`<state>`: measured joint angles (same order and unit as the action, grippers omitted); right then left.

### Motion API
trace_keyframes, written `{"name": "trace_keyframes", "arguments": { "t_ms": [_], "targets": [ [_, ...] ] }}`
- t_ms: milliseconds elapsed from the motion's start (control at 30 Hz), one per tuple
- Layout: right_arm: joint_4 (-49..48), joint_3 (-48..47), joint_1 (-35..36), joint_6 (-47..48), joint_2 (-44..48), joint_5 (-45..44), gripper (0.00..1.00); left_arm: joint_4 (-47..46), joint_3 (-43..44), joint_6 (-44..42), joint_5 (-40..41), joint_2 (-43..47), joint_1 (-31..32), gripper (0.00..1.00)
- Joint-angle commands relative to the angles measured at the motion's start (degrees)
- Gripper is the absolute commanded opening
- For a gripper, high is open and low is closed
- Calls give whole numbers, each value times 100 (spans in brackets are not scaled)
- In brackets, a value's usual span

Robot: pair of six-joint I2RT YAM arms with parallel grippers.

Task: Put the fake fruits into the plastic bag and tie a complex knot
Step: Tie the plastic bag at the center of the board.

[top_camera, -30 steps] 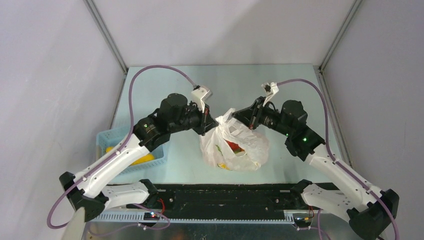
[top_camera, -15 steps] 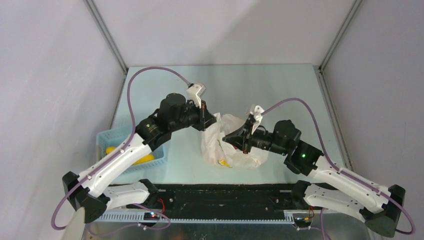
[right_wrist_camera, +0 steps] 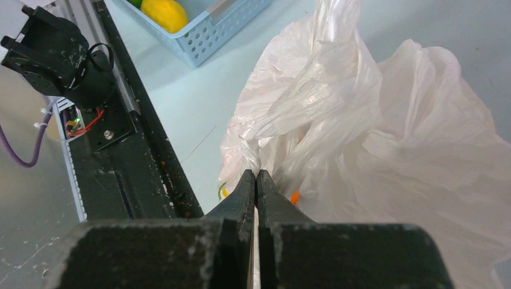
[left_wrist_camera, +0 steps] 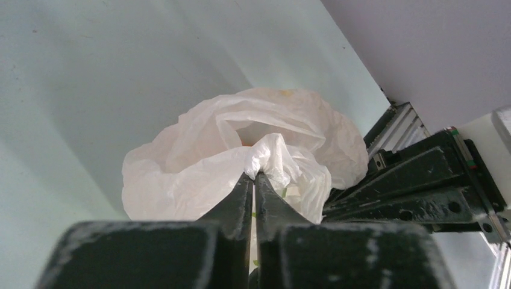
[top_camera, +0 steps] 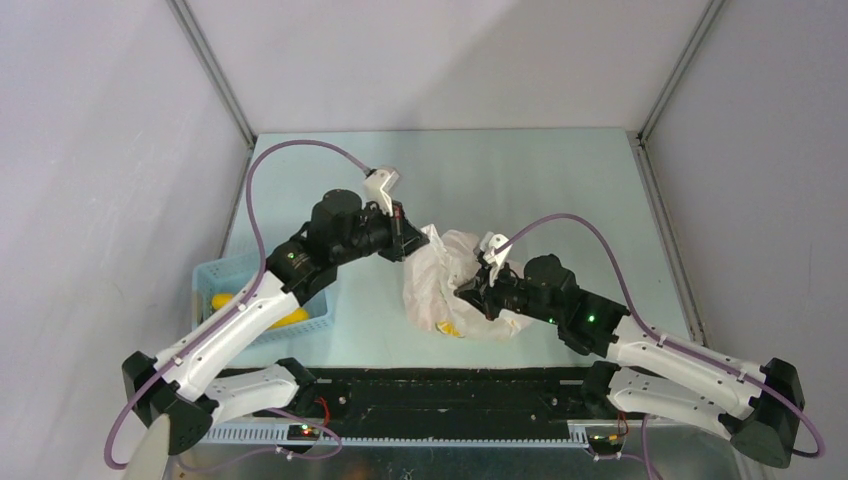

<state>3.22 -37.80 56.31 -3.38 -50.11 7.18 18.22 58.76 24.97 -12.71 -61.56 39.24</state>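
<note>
The white plastic bag [top_camera: 450,280] lies crumpled on the table between my arms. My left gripper [top_camera: 408,240] is at its far left edge, shut on a bunched strip of the bag [left_wrist_camera: 271,153]. My right gripper [top_camera: 472,290] reaches over the bag from the near right and is shut on another twisted strip of the bag [right_wrist_camera: 289,114]. Fake fruits show only dimly through the plastic: an orange patch [right_wrist_camera: 294,197] and a yellow bit [top_camera: 447,328]. The knot is out of view.
A light blue slatted basket [top_camera: 212,278] sits at the left, under my left arm, with a yellow fruit [right_wrist_camera: 164,12] in it. The black rail [top_camera: 450,385] runs along the near edge, close to the bag.
My right arm swung from the bag's far right across to its near side, carrying its strip over the bag. The left gripper drifted slightly left. The bag flattened and closed over the fruits.
</note>
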Motion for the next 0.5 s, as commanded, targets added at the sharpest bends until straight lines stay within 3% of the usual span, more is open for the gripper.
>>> {"name": "trace_keyframes", "arguments": {
  "t_ms": [0,100,167,233,367,467],
  "targets": [
    [-148,12,31,238,-17,-245,0,-364,-59,37,-506,234,-97,14],
    [-210,24,32,246,-25,-244,0,-284,36,-133,-941,230,-130,31],
    [-228,27,36,249,-25,-237,0,-127,155,-325,-999,257,-142,58],
    [-233,35,35,249,-21,-221,0,-4,271,-489,-954,287,-156,75],
    [-259,64,36,245,-6,-212,0,315,610,-812,-931,99,-177,91],
    [-266,82,37,252,2,-208,0,723,1024,-1003,-978,-229,-173,97]
  ]
}}
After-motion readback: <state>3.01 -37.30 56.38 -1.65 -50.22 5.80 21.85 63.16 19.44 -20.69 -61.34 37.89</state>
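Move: Right between the left hand's shut finger pads is the bunched bag end. The fruit-filled bag body lies about 7 cm back from this hand, 9 cm to its right and 15 cm below; the right gripper's tips are some 8 cm back, 7 cm right and 5 cm lower. From the right hand, which pinches its own bag strand at its pads, that bunched end is about 8 cm ahead, 7 cm left and 5 cm up. Opening from shut to nearly fully wide, the left fingers let go of the bunched bag end, while the hand first draws back about 1.5 cm and then lifts some 2.5 cm off it, turning slightly clockwise. The right hand stays practically in place, fingers shut, keeping its pinch on the bag strand. ##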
